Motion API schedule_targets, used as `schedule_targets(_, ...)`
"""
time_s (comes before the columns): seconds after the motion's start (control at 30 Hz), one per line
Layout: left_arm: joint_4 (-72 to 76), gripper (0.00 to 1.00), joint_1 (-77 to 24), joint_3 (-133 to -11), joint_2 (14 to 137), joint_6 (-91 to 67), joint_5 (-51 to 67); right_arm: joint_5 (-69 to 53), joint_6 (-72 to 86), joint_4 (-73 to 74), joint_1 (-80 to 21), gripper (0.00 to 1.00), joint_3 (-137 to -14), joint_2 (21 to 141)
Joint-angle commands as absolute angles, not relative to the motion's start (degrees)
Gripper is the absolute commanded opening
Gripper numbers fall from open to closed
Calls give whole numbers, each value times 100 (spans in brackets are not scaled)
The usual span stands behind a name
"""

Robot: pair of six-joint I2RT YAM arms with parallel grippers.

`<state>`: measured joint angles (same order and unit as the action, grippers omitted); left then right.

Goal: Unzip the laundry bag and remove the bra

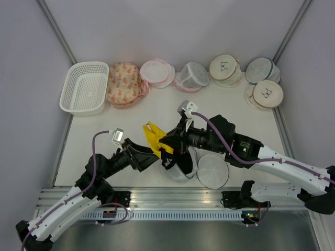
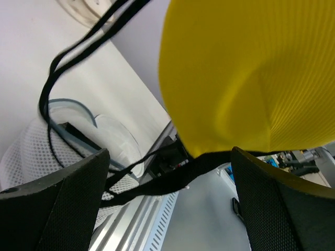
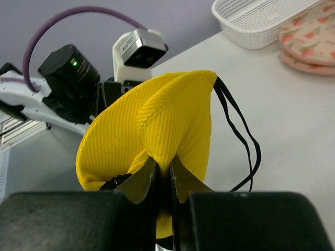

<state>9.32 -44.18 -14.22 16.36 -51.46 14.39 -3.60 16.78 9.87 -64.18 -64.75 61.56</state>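
Note:
The bra (image 1: 154,137) is bright yellow with black straps and hangs in the air above the table's near middle. My right gripper (image 1: 169,143) is shut on a fold of the bra's yellow cup (image 3: 152,130), the ribbed cloth pinched at the right gripper's tips (image 3: 163,172). The straps (image 3: 246,146) dangle to the right. My left gripper (image 2: 170,209) stands open just under the cup (image 2: 246,78); the bra's black band (image 2: 172,178) crosses the gap without being gripped. The laundry bag (image 1: 212,171), white mesh with a dark blue rim, lies open below the right arm, and its mesh (image 2: 31,151) shows behind the left finger.
Along the back stand a white plastic basket (image 1: 84,88), a floral pouch (image 1: 124,83), two pink-trimmed white bags (image 1: 157,73) (image 1: 191,77), two beige round bags (image 1: 225,68) (image 1: 267,93) and a smaller blue-trimmed mesh bag (image 1: 261,69). A metal rail (image 1: 172,196) runs along the near edge.

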Motion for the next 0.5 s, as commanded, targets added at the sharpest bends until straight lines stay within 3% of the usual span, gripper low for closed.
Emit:
schedule_targets(0.0, 1756, 100, -4430, -1406, 1731, -4650, 2160, -1423, 1854, 993, -6372, 0, -6329, 5994)
schedule_targets(0.47, 2417, 98, -4438, -1433, 1977, -4482, 2610, -2812, 2759, 44, -6258, 0, -5555, 6011)
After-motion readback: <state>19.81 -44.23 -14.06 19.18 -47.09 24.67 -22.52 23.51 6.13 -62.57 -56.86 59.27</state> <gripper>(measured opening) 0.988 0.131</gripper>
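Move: The yellow bra, pinched in the right gripper, is the left gripper's target: its near cup sits roughly 3 cm ahead, 5 cm to the right and 8 cm above. The unzipped laundry bag lies on the table some 2 cm ahead, 11 cm right and 20 cm below. From the right gripper, the left gripper's open fingers are about 4 cm back, 8 cm left and 9 cm lower; the bag is straight ahead at 0, 5 cm right and 30 cm below. Keep the bra pinched and draw the right gripper back about 5 cm and down 3, swinging it some 15 degrees counter-clockwise, to bring the cup down to the left fingers. Meanwhile raise the left gripper a couple of centimetres while easing it back as far, tipping its wide-open fingers up to meet the cup; don't close yet. ##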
